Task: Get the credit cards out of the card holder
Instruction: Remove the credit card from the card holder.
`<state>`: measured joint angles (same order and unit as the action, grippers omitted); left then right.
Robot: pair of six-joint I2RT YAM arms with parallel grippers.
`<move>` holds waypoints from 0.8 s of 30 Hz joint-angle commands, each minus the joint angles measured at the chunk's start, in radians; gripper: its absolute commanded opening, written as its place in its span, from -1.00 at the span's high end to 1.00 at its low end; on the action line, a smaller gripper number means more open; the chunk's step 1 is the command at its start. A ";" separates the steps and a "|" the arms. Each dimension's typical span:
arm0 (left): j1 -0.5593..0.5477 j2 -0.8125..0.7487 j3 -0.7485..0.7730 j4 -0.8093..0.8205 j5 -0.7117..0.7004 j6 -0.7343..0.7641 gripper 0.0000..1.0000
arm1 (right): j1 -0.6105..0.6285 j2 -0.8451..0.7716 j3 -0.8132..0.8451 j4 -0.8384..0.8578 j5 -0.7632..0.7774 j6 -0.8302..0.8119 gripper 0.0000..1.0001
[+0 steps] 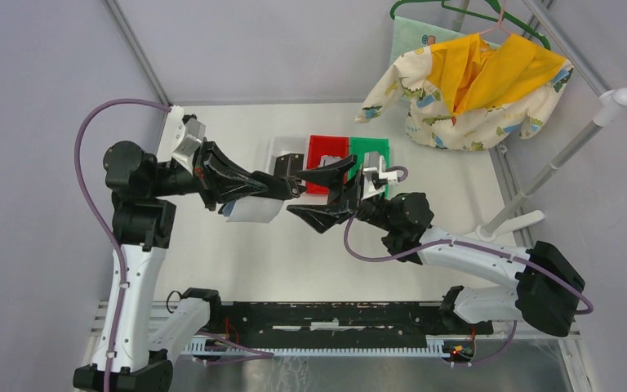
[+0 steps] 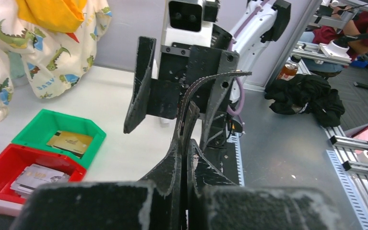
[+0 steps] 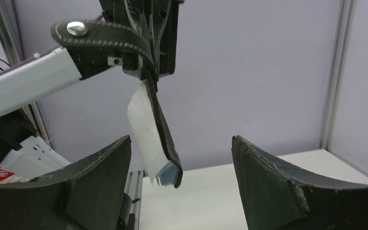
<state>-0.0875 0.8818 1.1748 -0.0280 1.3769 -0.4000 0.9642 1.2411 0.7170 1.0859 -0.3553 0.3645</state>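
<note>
My left gripper [image 2: 187, 143] is shut on the card holder [image 3: 159, 120], a thin black folding wallet held in the air. In the right wrist view it hangs down with a pale inner leaf spread off its black cover and a snap tab [image 3: 100, 33] out to one side. My right gripper [image 3: 181, 140] stands open with a finger on each side of the holder's lower end, touching nothing. One tan-gold credit card [image 2: 69, 141] lies in the green bin [image 2: 38, 122]. Silvery-grey cards [image 2: 36, 177] lie in the red bin [image 2: 0, 158].
White bin [image 1: 276, 149], red bin [image 1: 327, 145] and green bin [image 1: 371, 148] stand in a row behind the grippers. A dinosaur-print garment with yellow lining [image 1: 473, 77] hangs on a rack [image 1: 612, 106] at the back right. Black cloth [image 2: 306, 96] lies beyond the table.
</note>
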 commanded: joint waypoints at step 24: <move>-0.009 0.132 0.251 -1.437 -0.318 1.420 -0.02 | -0.005 0.204 0.828 -1.334 -0.268 -0.408 1.00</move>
<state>-0.0933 0.9543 1.4231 -1.1370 1.1484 0.6548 0.9607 1.4101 1.4345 0.0574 -0.5922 0.1059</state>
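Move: The left hand still grips the card holder, whose middle hangs about 2 cm below its fingers and 1 cm back. From the open right hand that holder lies some 4 cm to the left, 2 cm back and 3 cm higher. On the table roughly 30 cm below the right hand, the white box sits about 17 cm ahead and 5 cm left, the red box 17 cm ahead and 5 cm right. Right hand moves left about 5 cm and up, pinching the card holder; left opens and sinks some 7 cm. ##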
